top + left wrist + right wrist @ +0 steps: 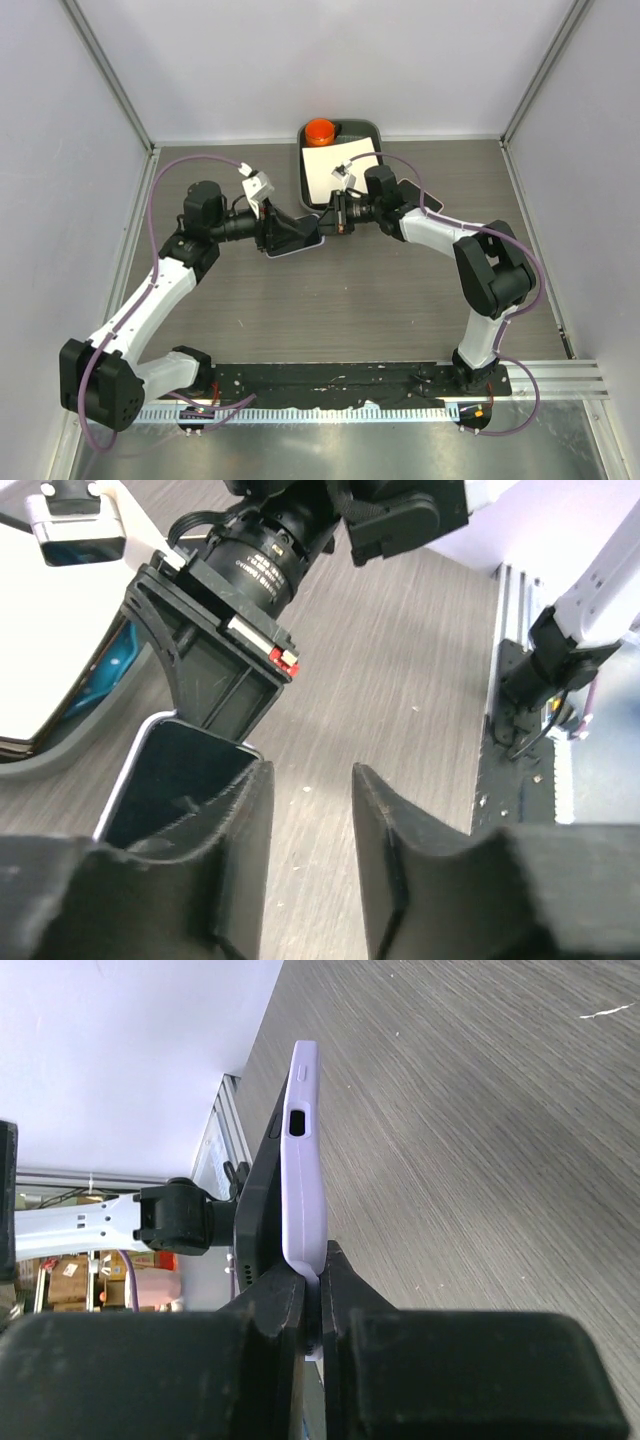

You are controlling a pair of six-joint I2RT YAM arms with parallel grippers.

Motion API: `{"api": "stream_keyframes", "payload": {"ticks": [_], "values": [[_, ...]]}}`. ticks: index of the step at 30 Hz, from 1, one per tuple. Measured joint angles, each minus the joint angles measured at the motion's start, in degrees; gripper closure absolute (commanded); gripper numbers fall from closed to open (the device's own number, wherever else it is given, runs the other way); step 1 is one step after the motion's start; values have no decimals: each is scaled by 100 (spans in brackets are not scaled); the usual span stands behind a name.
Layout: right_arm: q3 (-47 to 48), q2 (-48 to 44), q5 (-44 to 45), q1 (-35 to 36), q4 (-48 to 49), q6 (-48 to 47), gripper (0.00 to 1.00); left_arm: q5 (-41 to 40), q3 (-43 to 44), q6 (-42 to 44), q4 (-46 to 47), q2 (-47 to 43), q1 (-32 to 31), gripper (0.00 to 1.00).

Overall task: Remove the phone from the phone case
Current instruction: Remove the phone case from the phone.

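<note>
The phone (258,1210) is a dark slab in a lavender phone case (303,1160), held well above the table. My right gripper (320,1280) is shut on the case's near rim, and the phone's dark body lies just left of that pinch. In the left wrist view the phone's dark screen (170,780) shows left of my left gripper (312,775). Its jaws stand apart with only bare table between them. From above, the left gripper (290,232) and right gripper (325,218) meet at the phone (300,245) in mid-table.
A black tray (372,128) stands at the back centre, holding an orange round object (321,131) and a white sheet (340,165). It lies just behind the right gripper. White walls enclose the wood-grain table on three sides.
</note>
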Motion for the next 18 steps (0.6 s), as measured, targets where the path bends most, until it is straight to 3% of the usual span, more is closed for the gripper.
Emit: {"api": "stream_keyframes", "payload": {"ticks": [1, 10, 18], "values": [[0, 0, 11, -9, 0, 7, 99, -2, 0, 39, -4, -7, 4, 41], [-2, 0, -63, -2, 20, 140, 99, -616, 4, 1266, -780, -2, -142, 1], [22, 2, -426, 151, -26, 120, 99, -1172, 57, 2575, -1596, 15, -409, 0]]}}
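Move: The cased phone, held out by the right hand, has its middle some 4 cm ahead of the left hand, about 1 cm to its right and 8 cm below. The right hand grips its right-hand end; from there the middle lies about 7 cm to the left, 1 cm back and 2 cm lower. The tray with the white box is roughly 33 cm ahead of the left hand and 11 cm to its right, down on the table. The cased phone is still pinched at its end by the right hand, which stays put at first and then draws it back about 2 cm. Towards its screen the left hand sinks some 5 cm, easing slightly left, its right-pointing fingers tipping down about 20 degrees and opening from nearly shut to fully wide; contact with the phone can't be seen. ##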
